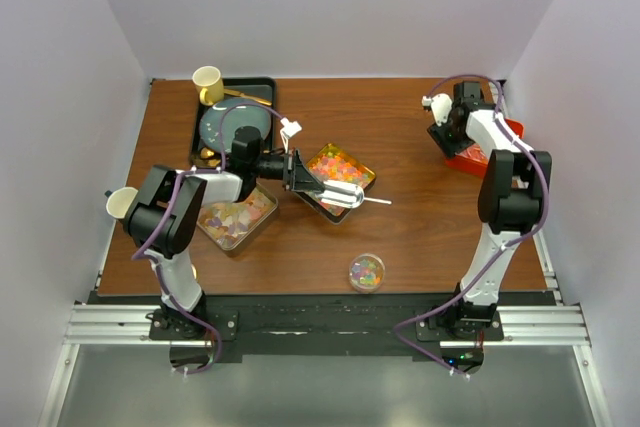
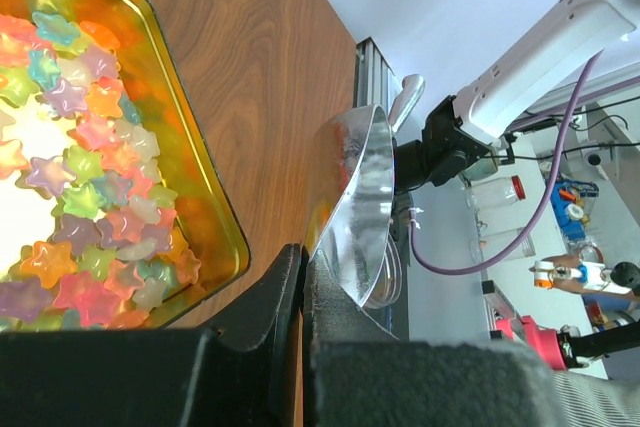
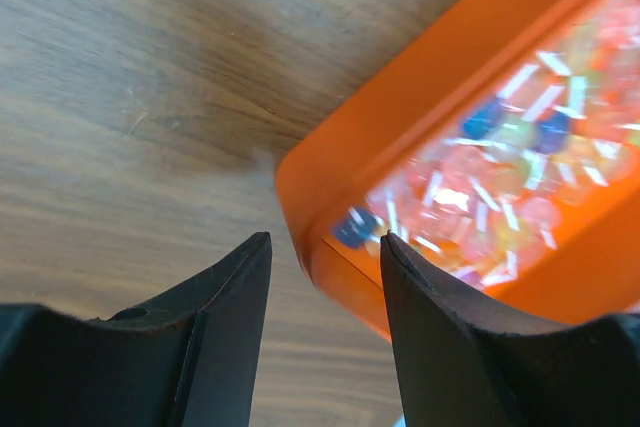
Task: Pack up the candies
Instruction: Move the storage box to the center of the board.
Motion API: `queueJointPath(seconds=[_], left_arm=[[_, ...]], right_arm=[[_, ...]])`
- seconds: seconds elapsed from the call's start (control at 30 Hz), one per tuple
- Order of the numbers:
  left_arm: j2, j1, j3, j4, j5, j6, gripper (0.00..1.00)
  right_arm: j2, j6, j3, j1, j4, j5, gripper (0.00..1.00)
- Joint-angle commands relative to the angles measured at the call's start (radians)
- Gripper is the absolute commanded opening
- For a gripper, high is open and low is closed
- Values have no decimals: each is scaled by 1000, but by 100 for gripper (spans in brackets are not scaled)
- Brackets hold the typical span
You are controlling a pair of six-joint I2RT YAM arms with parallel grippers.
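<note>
My left gripper point(image 1: 310, 183) point(image 2: 305, 259) is shut on the rim of the metal scoop point(image 1: 342, 195) point(image 2: 362, 197) and holds it at the near edge of a gold tray point(image 1: 366, 176) point(image 2: 205, 187). Bright multicolour star candies point(image 1: 338, 165) point(image 2: 85, 147) fill that tray. Pastel candies point(image 1: 236, 217) lie in a second tray under my left arm. A small round container point(image 1: 367, 272) with mixed candies stands at the front centre. My right gripper point(image 1: 447, 137) point(image 3: 325, 242) is open over the corner of an orange tray point(image 1: 470, 159) point(image 3: 400, 117) of wrapped candies point(image 3: 500, 177).
A black tray point(image 1: 262, 86) at the back left carries a round grey lid point(image 1: 232, 123) and a yellow cup point(image 1: 207, 82). Another paper cup point(image 1: 121, 203) stands at the table's left edge. White walls close in three sides.
</note>
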Motion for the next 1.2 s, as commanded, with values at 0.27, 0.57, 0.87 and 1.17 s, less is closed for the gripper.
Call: queueJointPath(seconds=[0.27, 0.57, 0.87, 1.17], left_arm=[[-37, 16, -16, -17, 3, 57, 0], [-16, 16, -7, -8, 3, 53, 0], [-7, 16, 1, -4, 4, 53, 0], [-49, 18, -5, -86, 20, 135, 0]], right_arm=[[27, 12, 51, 1, -100, -59, 25], [-85, -55, -85, 42, -201, -172, 11], [-271, -151, -270, 260, -287, -324, 6], [-291, -115, -262, 457, -307, -436, 5]])
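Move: The orange storage box has its middle about 11 cm to the right hand's right, 2 cm ahead and some 4 cm lower; its near left corner is right under the open fingers. From that hand the golden tray stands roughly 34 cm left and 9 cm back, and the candy cup 28 cm left and 36 cm back. For the left hand, still holding the scoop, the storage box is about 52 cm right, 14 cm ahead and 10 cm lower. The storage box's near left corner is taken by the right hand, which sinks a centimetre or two and closes its fingers on the wall, one inside and one outside. Keeping the pinch, it drags the box left and back towards the golden tray, some 25 cm in all, turning counter-clockwise about 35 degrees, tilting, and rising slightly near the end. ##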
